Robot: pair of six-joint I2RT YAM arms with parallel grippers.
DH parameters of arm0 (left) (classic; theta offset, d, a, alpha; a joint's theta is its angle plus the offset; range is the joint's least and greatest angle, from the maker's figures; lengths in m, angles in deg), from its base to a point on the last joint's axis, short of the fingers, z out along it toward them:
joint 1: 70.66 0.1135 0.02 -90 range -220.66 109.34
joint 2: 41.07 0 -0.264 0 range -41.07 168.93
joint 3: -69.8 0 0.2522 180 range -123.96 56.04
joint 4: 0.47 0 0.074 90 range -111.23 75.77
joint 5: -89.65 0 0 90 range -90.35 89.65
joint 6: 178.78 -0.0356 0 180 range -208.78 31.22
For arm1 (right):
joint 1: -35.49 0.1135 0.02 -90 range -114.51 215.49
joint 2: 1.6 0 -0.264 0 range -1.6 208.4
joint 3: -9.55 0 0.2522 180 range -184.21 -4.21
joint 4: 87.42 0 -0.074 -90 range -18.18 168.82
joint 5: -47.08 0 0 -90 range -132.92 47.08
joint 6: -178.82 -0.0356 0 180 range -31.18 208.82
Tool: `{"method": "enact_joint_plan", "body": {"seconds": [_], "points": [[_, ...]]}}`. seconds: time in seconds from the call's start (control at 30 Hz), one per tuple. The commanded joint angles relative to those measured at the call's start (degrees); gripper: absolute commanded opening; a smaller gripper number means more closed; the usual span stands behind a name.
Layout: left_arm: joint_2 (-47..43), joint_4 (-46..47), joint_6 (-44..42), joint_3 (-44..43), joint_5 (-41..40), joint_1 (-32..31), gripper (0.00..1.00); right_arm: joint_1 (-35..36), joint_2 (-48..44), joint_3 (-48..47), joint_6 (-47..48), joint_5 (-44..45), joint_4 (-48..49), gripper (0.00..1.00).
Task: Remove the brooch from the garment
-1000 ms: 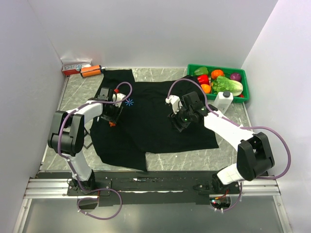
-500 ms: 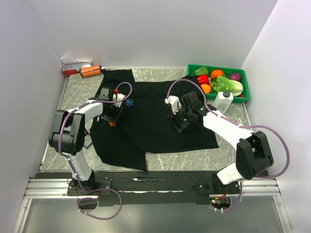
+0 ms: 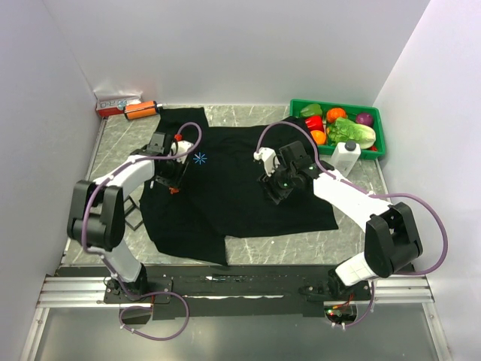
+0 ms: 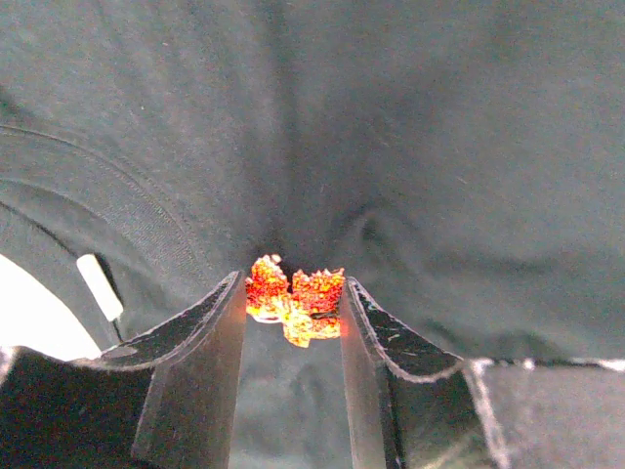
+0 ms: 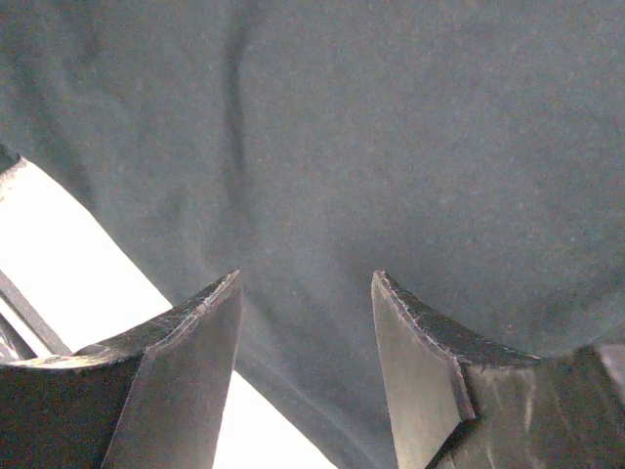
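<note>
The black garment (image 3: 240,173) lies spread over the table, its blue starburst mark (image 3: 200,159) near my left arm. The brooch (image 4: 293,303), a tiny jagged orange piece, sits on the cloth (image 4: 420,147) between the tips of my left gripper (image 4: 291,285) and touches both fingers. From above it shows as an orange speck (image 3: 173,191) under that gripper (image 3: 172,186). Cloth puckers just beyond the brooch. My right gripper (image 5: 305,277) stands open low over the garment's middle (image 3: 272,197), with only black fabric (image 5: 391,127) between its fingers.
A green bin (image 3: 380,129) of vegetables stands at the back right, with a white bottle (image 3: 346,156) in front of it. An orange cylinder with a black cap (image 3: 140,110) and a small box (image 3: 116,103) lie at the back left. White walls enclose the table.
The left jaws have narrowed onto the brooch and the left arm's elbow has swung outward to the left. The right arm has barely moved.
</note>
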Motion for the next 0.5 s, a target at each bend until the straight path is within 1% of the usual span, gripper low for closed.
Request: {"method": "enact_joint_plan", "body": {"seconds": [0.0,0.07,0.13,0.23,0.37,0.4,0.47], "points": [[-5.0,-7.1,-0.1,-4.3,5.6,0.1,0.04,0.9,0.4,-2.8,0.4,-0.6,-0.1,0.62],[-6.2,-11.1,-0.9,-5.2,7.1,0.1,0.03,1.0,0.4,-2.7,0.5,-0.5,-0.4,0.62],[-7.3,-13.1,-1.5,-5.4,7.8,0.1,0.01,1.2,0.2,-2.7,0.6,-0.6,-0.6,0.62],[-8.3,-18.5,-3.2,-5.4,11.3,0.0,0.01,1.4,0.0,-2.6,0.8,-0.6,-1.3,0.62],[-6.6,-27.2,-7.5,-6.0,19.5,-0.9,0.01,1.6,-0.6,-2.0,0.8,-1.0,-1.9,0.62],[-6.1,-29.9,-8.4,-6.0,22.9,-1.4,0.01,1.6,-0.8,-1.9,0.7,-1.2,-2.0,0.62],[-4.3,-32.3,-10.5,-6.4,25.9,-2.5,0.01,1.6,-1.1,-1.6,0.4,-1.7,-2.1,0.62]]}}
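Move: The orange brooch is already pinched between the left fingertips. The blue brooch lies on the garment about 10 cm ahead of that hand, 8 cm to its right and 3 cm below; the white tag is roughly 7 cm to its left and 2 cm ahead. The black frame stands some 13 cm to its left and 7 cm back. From the right hand the orange brooch is about 32 cm left and 4 cm ahead. The left hand keeps its pinch, lifts the orange brooch about 4 cm, then pulls it back some 7 cm. ##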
